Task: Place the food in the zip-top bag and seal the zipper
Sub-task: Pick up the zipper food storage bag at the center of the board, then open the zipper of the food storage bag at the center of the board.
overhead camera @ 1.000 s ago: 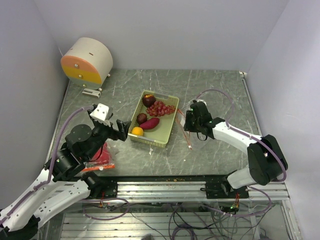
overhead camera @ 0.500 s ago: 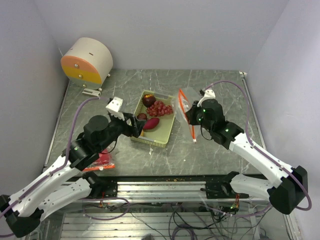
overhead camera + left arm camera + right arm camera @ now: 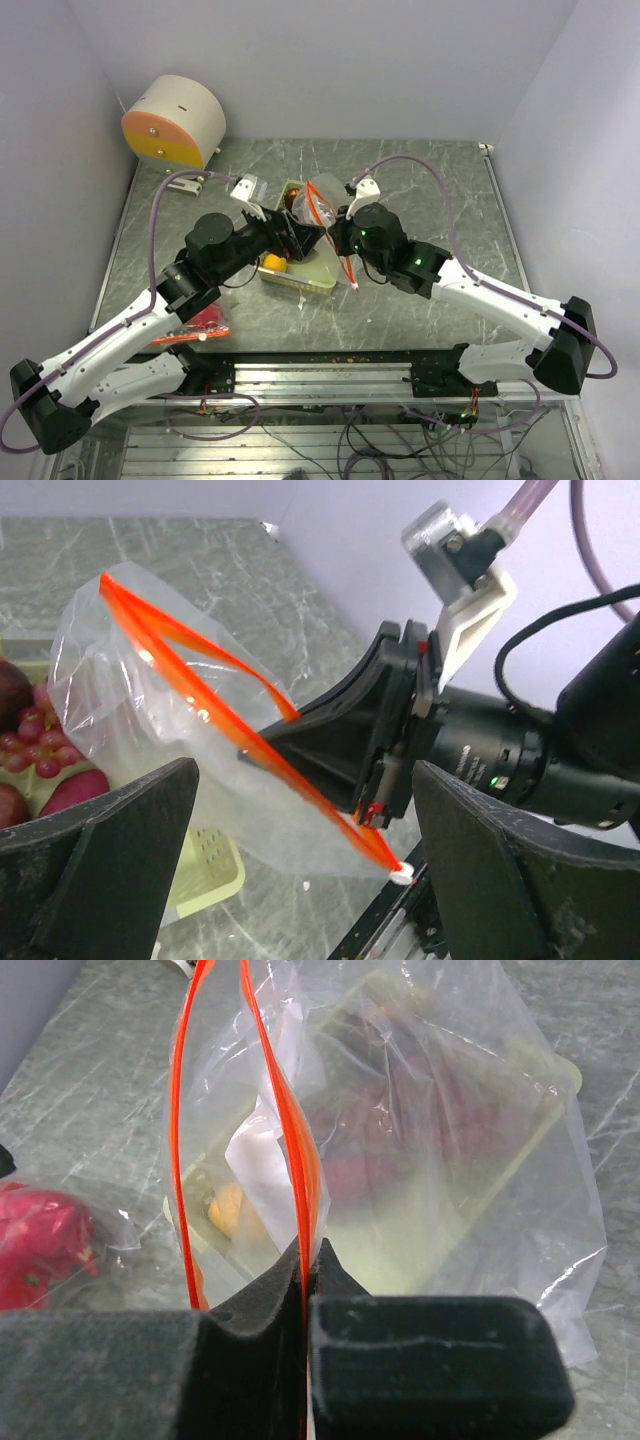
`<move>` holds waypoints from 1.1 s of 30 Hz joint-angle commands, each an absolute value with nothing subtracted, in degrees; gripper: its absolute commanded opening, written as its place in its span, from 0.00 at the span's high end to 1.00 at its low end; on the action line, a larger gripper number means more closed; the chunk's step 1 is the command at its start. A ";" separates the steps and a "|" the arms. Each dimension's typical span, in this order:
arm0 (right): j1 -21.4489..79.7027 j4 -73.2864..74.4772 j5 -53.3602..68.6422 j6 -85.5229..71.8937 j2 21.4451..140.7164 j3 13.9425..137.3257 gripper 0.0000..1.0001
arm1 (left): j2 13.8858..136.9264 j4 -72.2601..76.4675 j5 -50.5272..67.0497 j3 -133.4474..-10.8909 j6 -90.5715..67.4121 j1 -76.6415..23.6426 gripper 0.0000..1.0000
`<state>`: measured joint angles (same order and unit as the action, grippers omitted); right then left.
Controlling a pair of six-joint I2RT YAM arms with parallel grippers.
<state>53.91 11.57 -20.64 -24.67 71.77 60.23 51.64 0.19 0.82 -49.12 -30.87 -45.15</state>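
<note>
The clear zip-top bag (image 3: pixel 322 200) with its orange zipper (image 3: pixel 285 1110) hangs with its mouth open over the pale green tray (image 3: pixel 300 280). My right gripper (image 3: pixel 305 1260) is shut on one zipper strip. My left gripper (image 3: pixel 305 830) stands wide open facing the bag (image 3: pixel 150 710), one finger on each side and nothing between them. In the tray lie purple grapes (image 3: pixel 40 745), a purple sweet potato (image 3: pixel 75 790), a dark round fruit (image 3: pixel 10 690) and an orange (image 3: pixel 273 263). A red food item (image 3: pixel 40 1250) in clear plastic lies on the table near the left arm.
A beige and orange drum (image 3: pixel 175 122) stands at the back left corner. The two arms meet over the tray, their wrists close together. Purple cables loop above both arms. The black rail (image 3: pixel 330 362) runs along the near table edge.
My right gripper has shut on the bag's zipper, lifted it off the table and carried it left over the tray. My left arm has reached right until its open fingers face the bag.
</note>
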 commanded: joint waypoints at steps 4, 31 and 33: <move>56.39 9.02 -25.44 -22.94 71.85 61.78 1.00 | 51.73 5.07 1.15 -49.51 -34.80 -44.85 0.00; 66.58 3.81 -37.03 -16.82 67.15 59.83 1.00 | 54.80 2.47 -5.58 -43.22 -34.32 -44.86 0.32; 67.02 3.58 -37.73 -16.87 66.75 59.48 1.00 | 55.30 2.73 -5.71 -43.08 -34.36 -44.89 0.33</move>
<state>66.02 6.22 -34.76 -17.91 68.23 60.20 54.98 0.82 -3.27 -43.72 -34.54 -45.15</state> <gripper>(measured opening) 0.004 0.678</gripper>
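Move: The near, free lip of the zipper bag's orange-edged mouth is about 5 cm ahead of the open left hand, 2 cm to its right and 8 cm below. The tray's middle is 13 cm ahead of that hand and some 27 cm down, with the orange fruit 7 cm ahead and 9 cm left, also far below. From the right hand, already pinching the other lip, the free lip lies 2 cm left and 1 cm ahead, about level. Down goes the left hand, after a rise of about 1 cm, ending some 6 cm lower and slightly forward, its fingers tipping down a little and closing partway around the bag's free zipper lip. Meanwhile the right hand keeps its pinch on the other lip, easing back and left, then also lifting about 5 cm as its fingertips tilt up. ##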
